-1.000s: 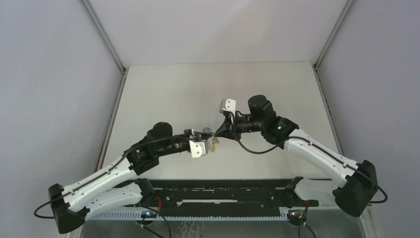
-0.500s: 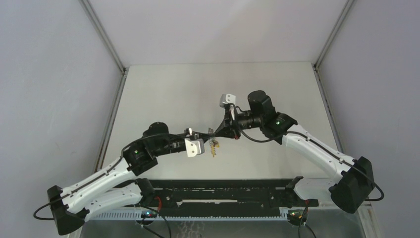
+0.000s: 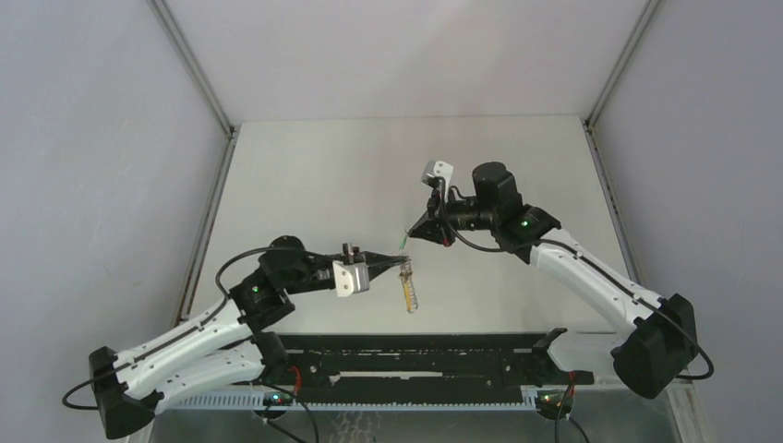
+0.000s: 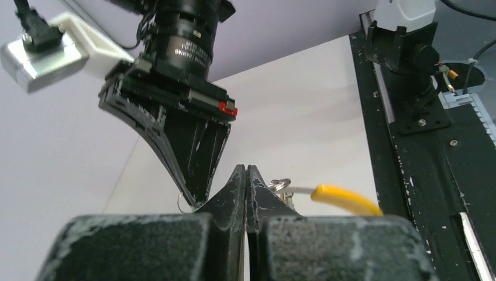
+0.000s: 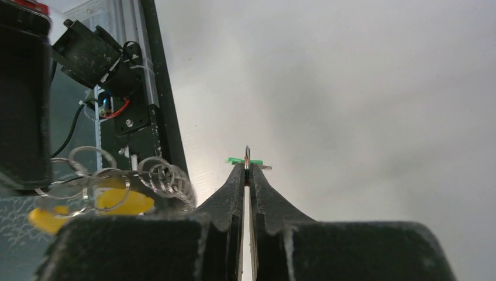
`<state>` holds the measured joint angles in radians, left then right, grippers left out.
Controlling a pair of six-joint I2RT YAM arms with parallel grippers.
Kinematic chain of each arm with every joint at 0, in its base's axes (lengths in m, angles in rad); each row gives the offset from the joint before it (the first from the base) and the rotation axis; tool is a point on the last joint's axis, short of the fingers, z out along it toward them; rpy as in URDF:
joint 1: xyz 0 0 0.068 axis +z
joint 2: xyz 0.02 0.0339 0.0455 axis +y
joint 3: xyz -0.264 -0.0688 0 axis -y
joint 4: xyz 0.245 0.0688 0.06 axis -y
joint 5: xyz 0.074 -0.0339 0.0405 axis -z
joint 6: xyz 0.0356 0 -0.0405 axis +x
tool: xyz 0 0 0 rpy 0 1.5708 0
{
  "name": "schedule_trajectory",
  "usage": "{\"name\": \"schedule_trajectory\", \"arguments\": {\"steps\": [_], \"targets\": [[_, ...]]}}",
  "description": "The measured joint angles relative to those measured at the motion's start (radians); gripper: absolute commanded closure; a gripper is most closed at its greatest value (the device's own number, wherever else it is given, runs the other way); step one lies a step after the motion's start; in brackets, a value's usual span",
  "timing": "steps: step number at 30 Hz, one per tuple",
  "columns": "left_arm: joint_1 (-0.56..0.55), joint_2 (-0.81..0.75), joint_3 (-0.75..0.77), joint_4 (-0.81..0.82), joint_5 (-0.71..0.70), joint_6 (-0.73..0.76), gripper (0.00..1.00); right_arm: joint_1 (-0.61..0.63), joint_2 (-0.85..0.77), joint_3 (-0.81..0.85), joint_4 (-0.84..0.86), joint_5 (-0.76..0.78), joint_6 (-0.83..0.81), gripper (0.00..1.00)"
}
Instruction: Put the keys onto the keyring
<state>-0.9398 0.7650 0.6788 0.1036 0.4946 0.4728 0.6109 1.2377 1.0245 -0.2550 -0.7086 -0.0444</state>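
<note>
My left gripper (image 3: 399,268) (image 4: 246,168) is shut, and the keyring (image 5: 166,175) dangles from its tip as a bunch of thin grey loops. The yellow key (image 3: 409,293) (image 4: 345,199) (image 5: 120,202) hangs with those loops above the table. A short way up and to the right, my right gripper (image 3: 412,234) (image 5: 247,167) is shut on the green key (image 3: 404,241) (image 5: 236,160), whose green head shows on both sides of the tips. In the left wrist view the right gripper (image 4: 196,199) points down just left of my own fingers. The two tips are apart.
The pale table (image 3: 369,166) lies under both arms. A black rail (image 3: 415,369) with the arm bases runs along the near edge. Grey walls and metal frame posts (image 3: 189,65) close in the sides and back.
The two gripper tips, together a second ago, have parted. The left one has moved slightly down and to the right in the top view, the right one up. The yellow key and loops now dangle lower.
</note>
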Motion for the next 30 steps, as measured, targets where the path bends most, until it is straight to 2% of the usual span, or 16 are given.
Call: {"name": "schedule_trajectory", "arguments": {"steps": [8, 14, 22, 30], "targets": [[0.0, 0.006, -0.203, 0.312, -0.102, -0.146, 1.0, 0.0, -0.055, -0.043, -0.034, 0.114, -0.019, 1.0], [0.006, 0.048, -0.328, 0.557, -0.18, -0.234, 1.0, 0.008, -0.043, -0.084, -0.118, 0.273, -0.021, 1.0], [0.053, 0.114, -0.552, 0.932, -0.256, -0.36, 1.0, 0.032, 0.097, -0.089, -0.217, 0.462, 0.019, 1.0], [0.13, 0.191, -0.614, 1.148, -0.264, -0.444, 1.0, 0.039, 0.327, -0.063, -0.264, 0.589, 0.05, 1.0]]}}
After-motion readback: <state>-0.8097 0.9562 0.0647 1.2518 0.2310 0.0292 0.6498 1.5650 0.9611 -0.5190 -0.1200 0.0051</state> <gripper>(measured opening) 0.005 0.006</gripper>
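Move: The right hand still holds the green-tagged key, and the bare table patch it is taken to lies about 2 cm ahead, 9 cm to its right and some 23 cm below. The spiral keyring with the yellow tag hangs from the left fingers, about 7 cm back of the right hand, straight back and 3 cm lower. From the left hand, that patch is some 9 cm ahead, 10 cm right and 28 cm down; the green-tagged key is about 7 cm ahead, level sideways, 7 cm lower. Lower the right gripper some 19 cm towards the bare table, carrying it about 8 cm right, away from the keyring, and tip its fingers steeply down, keeping them shut on the green-tagged key. Meanwhile bring the left gripper, still pinching the spiral keyring, down about 8 cm, then also left, drifting forward throughout, its fingertips tilting up and swinging towards forward. ##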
